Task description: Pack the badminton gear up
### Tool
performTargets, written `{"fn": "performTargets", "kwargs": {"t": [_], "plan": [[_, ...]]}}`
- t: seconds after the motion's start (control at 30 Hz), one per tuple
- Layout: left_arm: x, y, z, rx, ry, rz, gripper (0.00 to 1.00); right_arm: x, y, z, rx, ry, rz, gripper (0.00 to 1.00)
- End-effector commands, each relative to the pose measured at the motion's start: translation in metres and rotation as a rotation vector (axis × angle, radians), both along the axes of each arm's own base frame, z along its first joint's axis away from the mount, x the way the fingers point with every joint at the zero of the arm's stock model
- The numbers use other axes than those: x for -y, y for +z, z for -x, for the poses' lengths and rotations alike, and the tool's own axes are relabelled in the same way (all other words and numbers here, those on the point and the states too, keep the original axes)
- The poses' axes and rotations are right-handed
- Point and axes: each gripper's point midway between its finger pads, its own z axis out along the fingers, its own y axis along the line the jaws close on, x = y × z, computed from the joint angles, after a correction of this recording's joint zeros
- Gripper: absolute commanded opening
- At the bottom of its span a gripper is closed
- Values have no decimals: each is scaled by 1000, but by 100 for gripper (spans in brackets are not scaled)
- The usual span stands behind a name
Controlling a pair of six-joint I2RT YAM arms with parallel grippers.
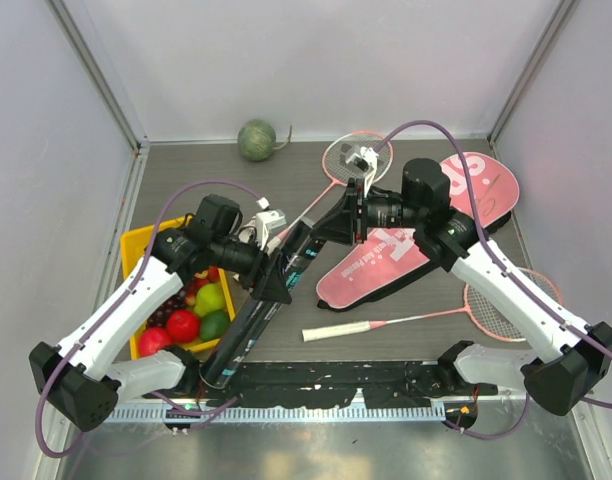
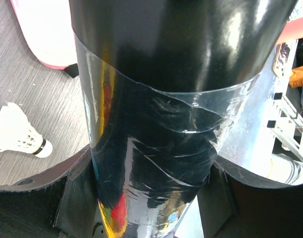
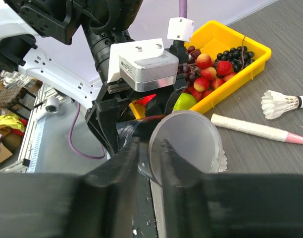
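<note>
My left gripper (image 1: 269, 285) (image 2: 151, 191) is shut on the long black tube (image 1: 241, 340) (image 2: 166, 74), holding it slanted over the table's front. My right gripper (image 1: 328, 228) (image 3: 149, 154) is at the tube's upper end. Its fingers stand narrowly open astride the left rim of the tube's clear round cap (image 3: 191, 139), and a thin gap shows beside the left finger. One shuttlecock (image 3: 282, 103) (image 2: 20, 134) lies on the table by a white racket handle (image 3: 250, 128). A second racket (image 1: 336, 331) lies in front of the pink bag (image 1: 386, 265).
A yellow tray (image 1: 136, 245) (image 3: 240, 74) of fruit sits at the left under my left arm. A green melon (image 1: 256, 139) rests by the back wall. A pink racket head (image 1: 331, 165) lies at the back, another (image 1: 506, 305) under my right arm.
</note>
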Motion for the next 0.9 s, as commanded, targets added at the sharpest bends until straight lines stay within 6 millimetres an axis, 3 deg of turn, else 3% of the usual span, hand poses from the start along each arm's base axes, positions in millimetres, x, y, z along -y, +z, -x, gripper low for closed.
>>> {"fn": "performTargets", "kwargs": {"t": [0.0, 0.27, 0.43, 0.6, 0.87], "plan": [[8, 15, 1, 26, -32, 67, 0, -3, 13, 4, 46, 33, -31, 6], [-3, 0, 2, 129, -31, 41, 0, 23, 27, -29, 14, -110, -79, 5], [-6, 8, 8, 211, -41, 94, 0, 25, 30, -28, 16, -94, -88, 5], [-12, -2, 7, 247, -61, 50, 0, 33, 48, -31, 26, -121, -128, 5], [-14, 4, 11, 275, -62, 74, 0, 44, 63, -36, 41, -143, -163, 5]]}}
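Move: The translucent cap on the raised end of the tube is right at the right hand: its middle some 3 cm ahead and 2 cm left, at about the same height, its near rim between the open fingertips. The near racket's grip lies about 33 cm below, 4 cm back; at that depth the near shuttlecock is 5 cm ahead, 15 cm left. From the left hand, gripping the tube, the cap is roughly 8 cm ahead, 7 cm right and 11 cm above. The right fingertips close almost fully and pinch the near rim of the tube's cap, then pull it to the right about 2 cm and a little up. The left hand keeps its grip around the tube, easing about 1.5 cm forward and tilting some 15 degrees so that the capped end tips upward. ##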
